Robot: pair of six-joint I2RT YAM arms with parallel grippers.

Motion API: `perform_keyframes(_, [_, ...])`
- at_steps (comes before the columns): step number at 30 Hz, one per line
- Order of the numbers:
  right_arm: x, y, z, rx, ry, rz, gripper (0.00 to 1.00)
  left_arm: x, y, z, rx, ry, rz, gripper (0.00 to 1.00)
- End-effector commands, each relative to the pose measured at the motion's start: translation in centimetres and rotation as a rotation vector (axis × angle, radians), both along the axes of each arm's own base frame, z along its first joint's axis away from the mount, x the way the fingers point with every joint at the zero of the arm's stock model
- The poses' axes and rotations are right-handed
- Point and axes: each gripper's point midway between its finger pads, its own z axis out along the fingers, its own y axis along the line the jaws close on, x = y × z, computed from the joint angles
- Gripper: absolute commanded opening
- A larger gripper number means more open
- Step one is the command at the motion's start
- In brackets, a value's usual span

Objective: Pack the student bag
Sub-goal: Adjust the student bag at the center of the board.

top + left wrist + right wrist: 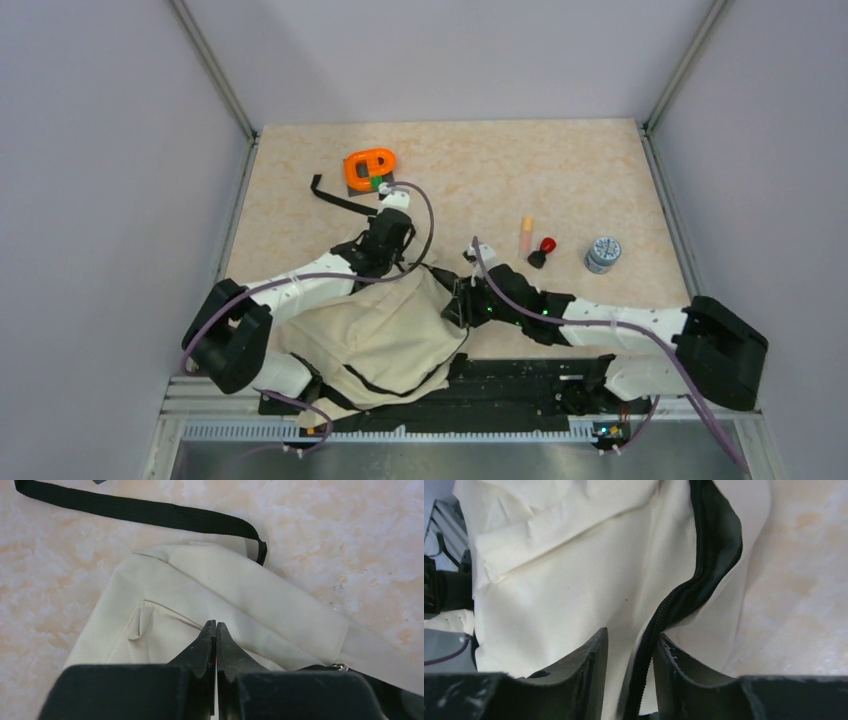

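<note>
The student bag [385, 335], beige fabric with black zipper lines, lies crumpled at the near middle of the table between my two arms. My left gripper [388, 240] is over its far corner. In the left wrist view this gripper [215, 625] is shut, tips together just above the beige fabric [165, 605], with nothing seen between them. My right gripper [460, 303] is at the bag's right edge. In the right wrist view it [630, 634] is open, and the bag's black zipper edge [704, 575] runs between its fingers, lying against the right one.
A black strap [340, 200] trails from the bag toward the far left, also seen as the strap [140, 511]. An orange object [370, 168] sits at the far left. A peach tube [526, 234], a red-and-black piece [543, 251] and a small blue-white jar [603, 253] lie at right.
</note>
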Motion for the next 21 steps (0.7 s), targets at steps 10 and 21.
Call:
perform_keyframes(10, [9.4, -2.4, 11.8, 0.04, -0.409, -0.091, 0.72, -2.9, 0.4, 4.6, -0.275, -0.057, 0.063, 0.58])
perform_keyframes(21, [13.3, 4.5, 9.9, 0.028, -0.507, 0.295, 0.74, -4.5, 4.4, 2.1, -0.346, -0.012, 0.24, 0.88])
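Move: The pale far panel of the student bag lies roughly 6 cm back, 5 cm left and 4 cm below the left hand; the zip pull is about 4 cm back and 6 cm right of that hand, the orange box some 17 cm ahead and 8 cm left. For the right hand, the zip pull lies about 11 cm ahead, 8 cm left and slightly lower, the glue stick some 18 cm ahead and 17 cm right. Up and forward in one sweep goes the right hand, leaving the zip edge between its already parted fingers: about 12 cm out and nearly 10 cm up, veering right, then left, fingers tipping up some 20 degrees and spreading wider. Meanwhile the left rises 5 cm, draws back and left over the far panel and sinks again, opening from shut to wide as its left side rolls down. ##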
